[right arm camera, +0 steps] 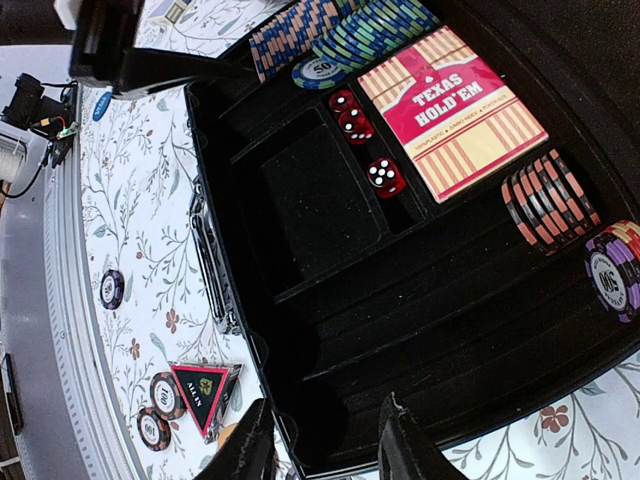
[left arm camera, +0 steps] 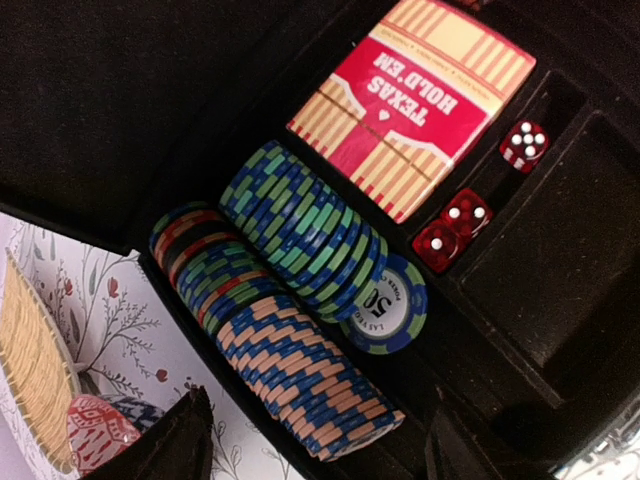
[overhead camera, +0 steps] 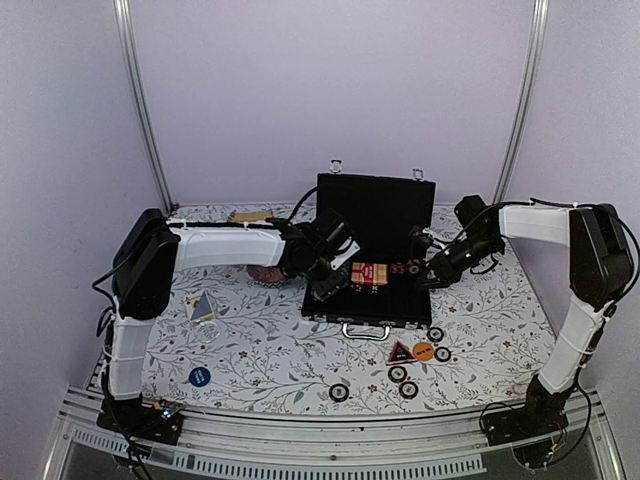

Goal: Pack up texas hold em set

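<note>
The black briefcase (overhead camera: pixel 385 212) lies open mid-table with its lid upright. Its tray holds rows of blue poker chips (left arm camera: pixel 300 370), a red card deck (left arm camera: pixel 415 100) and red dice (left arm camera: pixel 465 215). My left gripper (left arm camera: pixel 310 450) hangs open over the tray's left end, its fingers on either side of the blue-orange chip row without touching it. My right gripper (right arm camera: pixel 322 440) is open and empty above the case's right front corner (right arm camera: pixel 300 440). A red triangle (overhead camera: pixel 401 352), an orange disc (overhead camera: pixel 423 351) and several loose chips (overhead camera: pixel 339 392) lie in front of the case. A blue disc (overhead camera: pixel 199 376) lies front left.
A fan of red and blue playing cards lies just left of the case, under my left arm. A tan slatted mat (overhead camera: pixel 250 216) lies at the back left. A small pale triangular piece (overhead camera: pixel 202 307) rests on the floral cloth to the left. The silver handle (right arm camera: pixel 212 265) faces the front edge.
</note>
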You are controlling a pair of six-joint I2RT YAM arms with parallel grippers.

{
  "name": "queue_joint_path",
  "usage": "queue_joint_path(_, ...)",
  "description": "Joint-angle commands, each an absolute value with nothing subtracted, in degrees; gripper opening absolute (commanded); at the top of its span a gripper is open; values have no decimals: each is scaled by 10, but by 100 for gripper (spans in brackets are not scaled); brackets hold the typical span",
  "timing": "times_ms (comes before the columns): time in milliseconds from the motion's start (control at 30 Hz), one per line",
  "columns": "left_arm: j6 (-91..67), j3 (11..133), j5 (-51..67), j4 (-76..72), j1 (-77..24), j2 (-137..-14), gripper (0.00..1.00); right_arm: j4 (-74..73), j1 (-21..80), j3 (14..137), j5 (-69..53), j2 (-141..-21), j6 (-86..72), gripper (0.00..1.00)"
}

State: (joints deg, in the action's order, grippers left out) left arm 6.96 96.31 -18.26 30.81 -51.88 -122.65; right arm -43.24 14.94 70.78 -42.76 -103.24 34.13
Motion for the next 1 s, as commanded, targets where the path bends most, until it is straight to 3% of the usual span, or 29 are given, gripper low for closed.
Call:
queue_joint_path(0, 109, 992, -188, 311, -522, -1259, 73, -431, 147, 700, -436, -1037, 349, 37)
queue_joint_path(967, 185, 1109, -255, 307, -489, -1355, 72, -435, 147, 702, -431, -1054, 352, 38)
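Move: The blue-green chip row in the case is about 6 cm ahead of the left gripper, 4 cm to its right and 5 cm below. A flat 50 chip lies at the near end of that row, some 2 cm ahead of the gripper and 4 cm right. The peach-blue chips sit about 3 cm ahead, almost in line, and the card box roughly 7 cm ahead and 11 cm right. From the right gripper the blue-green row lies about 20 cm left and 8 cm ahead. Lower the left gripper about 3 cm into the case, then send it some 5 cm forward along the chip rows towards the lid, edging slightly right. Keep the fingers wide open and let the wrist roll about 10 degrees, left side up. Use the finger nearer the card box to push the loose 50 chip and the near end of the blue-green row back. ##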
